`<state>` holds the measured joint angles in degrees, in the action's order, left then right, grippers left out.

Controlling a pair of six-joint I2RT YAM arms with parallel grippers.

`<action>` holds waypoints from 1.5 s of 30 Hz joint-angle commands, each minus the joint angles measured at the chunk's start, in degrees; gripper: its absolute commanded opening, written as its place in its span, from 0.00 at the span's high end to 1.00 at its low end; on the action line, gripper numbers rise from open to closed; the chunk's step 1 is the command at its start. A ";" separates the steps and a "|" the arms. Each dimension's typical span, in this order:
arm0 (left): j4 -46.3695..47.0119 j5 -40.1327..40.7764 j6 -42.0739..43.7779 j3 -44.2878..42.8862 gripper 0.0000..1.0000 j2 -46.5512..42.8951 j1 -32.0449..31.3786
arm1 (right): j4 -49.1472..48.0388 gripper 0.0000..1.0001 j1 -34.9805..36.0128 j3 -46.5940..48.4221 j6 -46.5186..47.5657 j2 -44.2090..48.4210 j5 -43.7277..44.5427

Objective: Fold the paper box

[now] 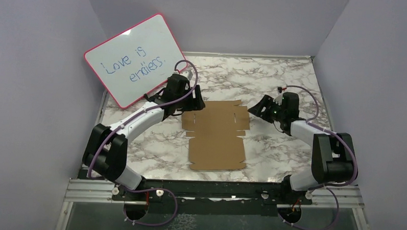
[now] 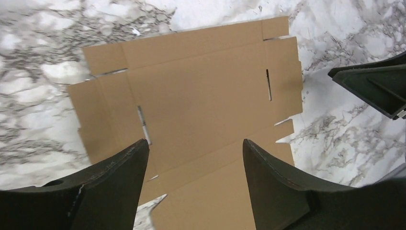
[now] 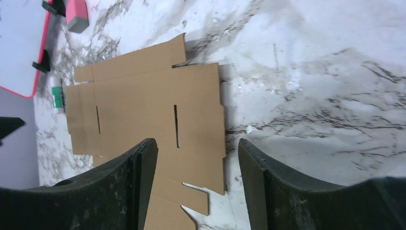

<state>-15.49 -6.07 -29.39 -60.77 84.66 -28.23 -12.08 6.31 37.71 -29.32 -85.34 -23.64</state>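
Note:
The paper box (image 1: 217, 136) is a flat brown die-cut sheet with flaps, slots and notched tabs, lying flat on the marble table (image 1: 154, 144). My left gripper (image 1: 191, 102) hovers over the sheet's far left corner, open, nothing between its fingers. In the left wrist view the paper box (image 2: 201, 96) spreads below the open left gripper (image 2: 195, 148). My right gripper (image 1: 257, 109) hangs just off the sheet's far right edge, open and empty. The right wrist view has the paper box (image 3: 143, 105) under and left of the right gripper (image 3: 197, 148).
A pink-rimmed whiteboard (image 1: 133, 59) with blue writing leans against the back left wall. A pink eraser (image 3: 76, 14) shows by it in the right wrist view. Purple walls close in the table on three sides.

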 commanded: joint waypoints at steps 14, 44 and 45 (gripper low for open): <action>18.84 -12.38 -6.48 5.26 0.27 15.45 -2.18 | -16.27 0.35 -5.95 -4.31 -4.46 -12.16 -14.67; 20.37 -12.74 -7.21 7.45 0.28 21.05 -2.53 | 11.56 0.88 5.11 7.64 8.20 -6.34 10.38; 20.37 -12.81 -7.26 7.36 0.27 21.19 -2.53 | 13.98 0.89 6.99 9.20 8.56 -6.33 13.26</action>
<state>6.96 -18.17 -36.27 -54.85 103.31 -30.13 -9.50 8.34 42.46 -25.19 -93.34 -25.36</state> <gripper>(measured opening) 0.725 0.124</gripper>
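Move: The box's main panel has its middle about 8 cm to the left hand's right, 2 cm back and 11 cm below; its left slot lies roughly straight below, also 2 cm back. For the right hand, the right flap's middle is some 4 cm to its left, 1 cm back and 5 cm below. The right slot is about 3 cm farther left of that flap, at the same distance out. Left sinks 10 cm and rightward onto main panel; right dips 5 cm, pinches the right flap, lifts. ##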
